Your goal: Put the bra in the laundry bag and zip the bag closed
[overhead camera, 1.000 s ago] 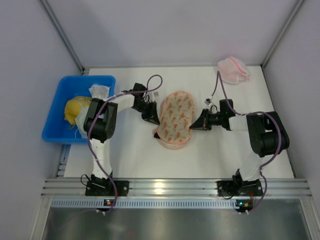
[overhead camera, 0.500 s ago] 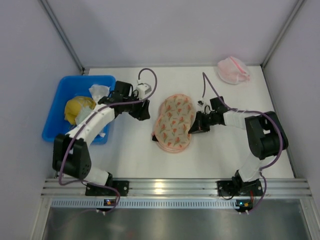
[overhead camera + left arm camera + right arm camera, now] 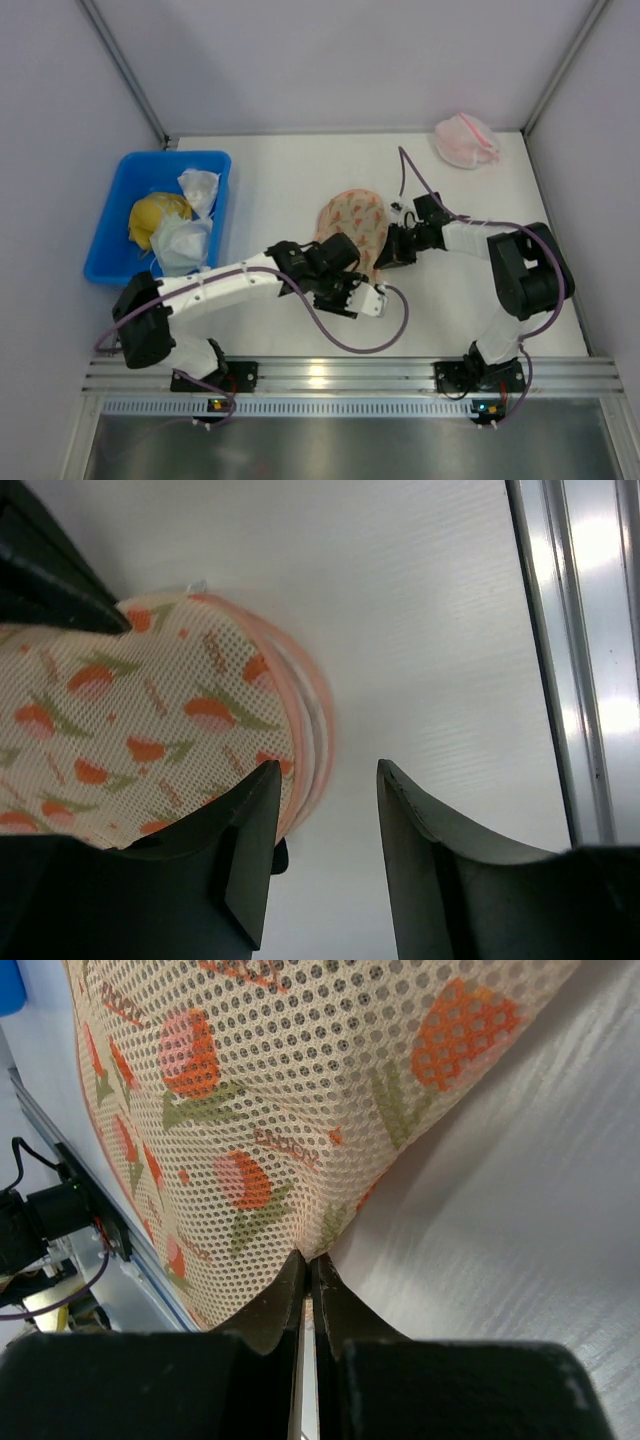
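The laundry bag [image 3: 358, 218], a peach mesh pouch with red-orange flower marks, lies flat mid-table. My right gripper [image 3: 384, 257] is shut on the mesh at its right edge; in the right wrist view the jaws [image 3: 310, 1257] pinch a fold of the laundry bag [image 3: 250, 1110]. My left gripper [image 3: 350, 290] hovers over the bag's near end, open. In the left wrist view the gripper [image 3: 325, 772] has nothing between its fingers, and the rounded zipper edge of the bag [image 3: 300, 715] lies by the left finger [image 3: 245, 850]. The bra is hidden.
A blue bin [image 3: 120, 170] at the left holds a yellow cloth lump [image 3: 150, 215] and white cloth bundles [image 3: 185, 240]. A pink-and-white mesh bundle [image 3: 467, 140] lies at the far right corner. The aluminium rail [image 3: 320, 375] runs along the near edge.
My left arm swung from the bag's left side round to its near end, and its jaws opened. The right gripper kept its pinch and shifted slightly toward the rail.
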`<state>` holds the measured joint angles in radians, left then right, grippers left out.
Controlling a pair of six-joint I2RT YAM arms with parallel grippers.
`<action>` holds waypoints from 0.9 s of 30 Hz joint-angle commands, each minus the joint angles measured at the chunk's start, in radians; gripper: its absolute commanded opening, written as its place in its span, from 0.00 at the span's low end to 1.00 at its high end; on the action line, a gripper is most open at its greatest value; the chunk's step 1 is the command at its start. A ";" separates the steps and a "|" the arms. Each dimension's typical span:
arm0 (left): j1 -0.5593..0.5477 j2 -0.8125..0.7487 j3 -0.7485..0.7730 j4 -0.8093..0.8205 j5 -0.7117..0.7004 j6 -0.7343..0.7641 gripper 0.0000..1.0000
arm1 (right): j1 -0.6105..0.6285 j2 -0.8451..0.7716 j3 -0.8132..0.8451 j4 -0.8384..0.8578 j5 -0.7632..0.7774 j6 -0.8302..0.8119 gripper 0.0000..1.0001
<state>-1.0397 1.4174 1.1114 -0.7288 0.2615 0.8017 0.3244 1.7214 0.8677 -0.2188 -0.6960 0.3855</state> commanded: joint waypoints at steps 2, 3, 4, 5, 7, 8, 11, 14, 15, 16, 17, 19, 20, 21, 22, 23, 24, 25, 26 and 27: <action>-0.117 0.157 0.166 -0.046 -0.194 0.099 0.49 | 0.036 -0.017 0.051 -0.002 0.018 0.001 0.00; -0.134 0.185 0.192 -0.047 -0.215 0.099 0.49 | 0.038 -0.016 0.053 -0.002 0.018 0.001 0.00; -0.166 0.213 0.214 -0.047 -0.240 0.094 0.49 | 0.038 -0.013 0.053 -0.001 0.016 0.001 0.00; -0.181 0.263 0.250 -0.049 -0.251 0.090 0.49 | 0.038 -0.013 0.054 -0.002 0.015 0.004 0.00; -0.210 0.311 0.278 -0.046 -0.306 0.086 0.48 | 0.038 -0.013 0.056 -0.001 0.013 0.004 0.00; -0.218 0.354 0.303 -0.046 -0.314 0.087 0.48 | 0.038 -0.014 0.056 -0.001 0.013 0.006 0.00; -0.229 0.444 0.337 -0.047 -0.373 0.093 0.48 | 0.038 -0.016 0.053 0.001 0.015 0.007 0.00; -0.230 0.520 0.393 -0.047 -0.424 0.093 0.48 | 0.039 -0.023 0.048 0.001 0.020 0.006 0.00; -0.230 0.538 0.433 -0.046 -0.433 0.084 0.48 | 0.039 -0.026 0.048 0.001 0.023 0.006 0.00; -0.230 0.555 0.450 -0.047 -0.444 0.079 0.48 | 0.038 -0.028 0.047 -0.001 0.024 0.007 0.00; -0.230 0.590 0.470 -0.049 -0.453 0.074 0.48 | 0.039 -0.031 0.045 0.001 0.026 0.007 0.00; -0.230 0.620 0.510 -0.053 -0.499 0.082 0.48 | 0.039 -0.032 0.045 -0.002 0.026 0.006 0.00; -0.230 0.652 0.518 -0.055 -0.519 0.089 0.48 | 0.039 -0.032 0.044 -0.002 0.026 0.006 0.00; -0.230 0.666 0.525 -0.060 -0.530 0.105 0.48 | 0.039 -0.037 0.042 -0.004 0.029 0.006 0.00; -0.230 0.678 0.547 -0.075 -0.536 0.109 0.48 | 0.038 -0.042 0.039 -0.004 0.030 0.006 0.00; -0.230 0.701 0.557 -0.081 -0.547 0.110 0.48 | 0.038 -0.043 0.037 -0.002 0.030 0.004 0.00; -0.230 0.715 0.568 -0.089 -0.553 0.111 0.48 | 0.038 -0.051 0.034 -0.002 0.030 0.006 0.00; -0.229 0.729 0.582 -0.098 -0.558 0.111 0.48 | 0.038 -0.054 0.030 0.001 0.030 0.007 0.00; -0.230 0.759 0.611 -0.122 -0.567 0.111 0.48 | 0.038 -0.059 0.028 -0.001 0.032 0.006 0.00; -0.229 0.776 0.623 -0.130 -0.576 0.106 0.48 | 0.038 -0.065 0.027 0.001 0.035 0.006 0.00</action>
<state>-1.2697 2.1506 1.6703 -0.7979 -0.2546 0.8940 0.3496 1.7191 0.8845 -0.2302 -0.6727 0.3889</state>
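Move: The small white zipper pull lies some 8 cm ahead of the left hand, 8 cm to its right and about 11 cm below. The right fingertips, pinching the bag's edge, are 4 cm farther out than the pull. The laundry bag's middle is roughly 16 cm ahead of the left hand, neither left nor right of it, and as low as the pull. From the right hand the pull lies about 4 cm back, 1 cm right and slightly below. The right fingers keep their pinch on the bag's edge and practically stay put, while the empty left hand swings in towards the zipper pull behind them. It first goes right, about 11 cm in all, sinking steadily, then adds some 5 cm forward. Its half-open fingers stay open and swing some 30 degrees, from slanting rightward to pointing nearly straight down and a little forward. ##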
